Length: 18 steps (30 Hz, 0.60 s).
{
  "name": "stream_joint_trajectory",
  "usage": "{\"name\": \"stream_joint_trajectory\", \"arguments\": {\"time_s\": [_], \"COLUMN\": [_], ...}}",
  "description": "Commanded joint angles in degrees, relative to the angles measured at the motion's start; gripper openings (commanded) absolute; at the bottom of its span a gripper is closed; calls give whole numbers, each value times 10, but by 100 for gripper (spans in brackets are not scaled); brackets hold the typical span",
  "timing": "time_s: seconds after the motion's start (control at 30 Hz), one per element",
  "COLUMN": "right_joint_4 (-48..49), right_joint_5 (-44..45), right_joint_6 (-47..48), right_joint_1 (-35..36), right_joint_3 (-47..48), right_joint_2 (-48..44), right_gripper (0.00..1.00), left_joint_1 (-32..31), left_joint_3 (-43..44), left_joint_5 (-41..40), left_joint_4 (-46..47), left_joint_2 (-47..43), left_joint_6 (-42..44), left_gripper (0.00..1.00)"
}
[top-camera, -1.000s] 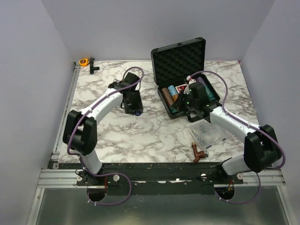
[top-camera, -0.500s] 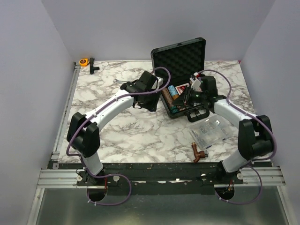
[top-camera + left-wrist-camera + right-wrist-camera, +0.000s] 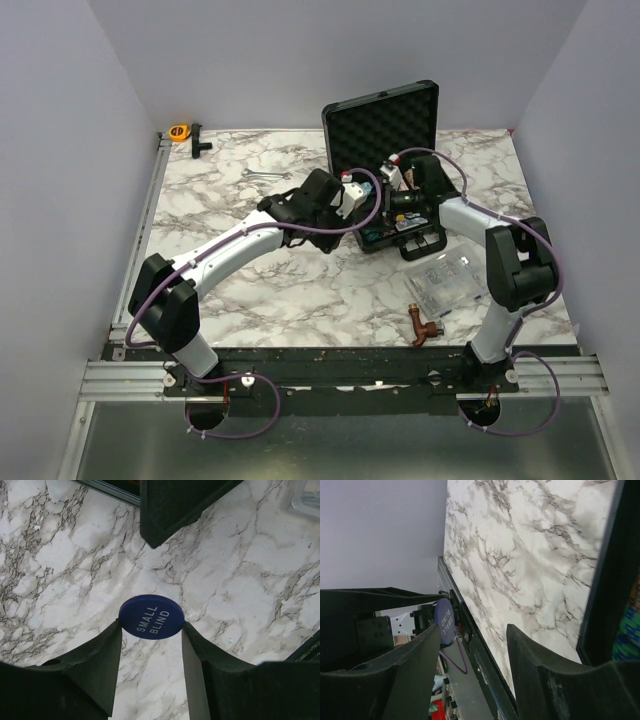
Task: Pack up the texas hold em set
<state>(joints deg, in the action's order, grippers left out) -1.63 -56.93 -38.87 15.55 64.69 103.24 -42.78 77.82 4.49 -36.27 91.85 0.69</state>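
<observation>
A blue round disc (image 3: 151, 616) marked SMALL BLIND is pinched by its edges between the fingertips of my left gripper (image 3: 151, 626), above the marble table. That gripper (image 3: 365, 200) hovers at the left edge of the open black case (image 3: 385, 125), whose foam-lined lid stands upright. My right gripper (image 3: 392, 203) is over the case's tray, facing the left one, with its jaws open and nothing between them (image 3: 472, 635). In the right wrist view the disc (image 3: 443, 620) shows just beyond the left finger. Striped chips (image 3: 627, 630) lie in the case at that view's right edge.
A clear plastic compartment box (image 3: 447, 282) lies in front of the case, with a brown pipe fitting (image 3: 422, 325) nearer the table's front edge. An orange tape measure (image 3: 179, 131) and a black part (image 3: 200, 145) sit at the back left corner. A small metal tool (image 3: 262, 176) lies mid-back.
My left arm has carried the blue disc rightward from the table's middle to the case. My right gripper has swung left over the tray and its jaws have opened.
</observation>
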Motion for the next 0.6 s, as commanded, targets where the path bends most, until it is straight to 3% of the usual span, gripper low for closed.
{"name": "stream_joint_trajectory", "arguments": {"time_s": [0.0, 0.4, 0.47, 0.57], "right_joint_4": [-20, -18, -16, -2], "right_joint_5": [-40, -40, -38, -38], "right_joint_6": [22, 21, 20, 10], "right_joint_1": [35, 86, 90, 92], "right_joint_3": [32, 21, 15, 6], "right_joint_2": [20, 32, 30, 28], "right_gripper": [58, 49, 44, 30], "left_joint_1": [-6, -15, -16, -16], "left_joint_3": [-5, 0, 1, 3], "left_joint_5": [-11, -16, -19, -19], "left_joint_4": [21, 11, 10, 8], "left_joint_2": [-14, -1, 0, 4], "left_joint_6": [23, 22, 22, 21], "left_gripper": [0, 0, 0, 0]}}
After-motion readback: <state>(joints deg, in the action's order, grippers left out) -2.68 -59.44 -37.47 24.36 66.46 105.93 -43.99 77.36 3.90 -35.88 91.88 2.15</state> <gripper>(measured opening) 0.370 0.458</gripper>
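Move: The small blind button sits in the left gripper's fingertips, right at its hand point. From the right gripper, which points left, the button is about 7 cm to the left, 5 cm back and roughly level. Below the right gripper, the open case's middle lies some 9 cm right, 4 cm ahead and 11 cm down; the clear tray is about 20 cm right, 15 cm back and 13 cm below. Keep the left gripper nearly still with the small blind button still pinched in it, and bring the right gripper about 5 cm left and 4 to 5 cm back to the button, swinging it some 10 degrees counter-clockwise. Slow on arrival and close the right fingers part-way around the disc, one finger passing over its face; whether they touch it can't be seen. ##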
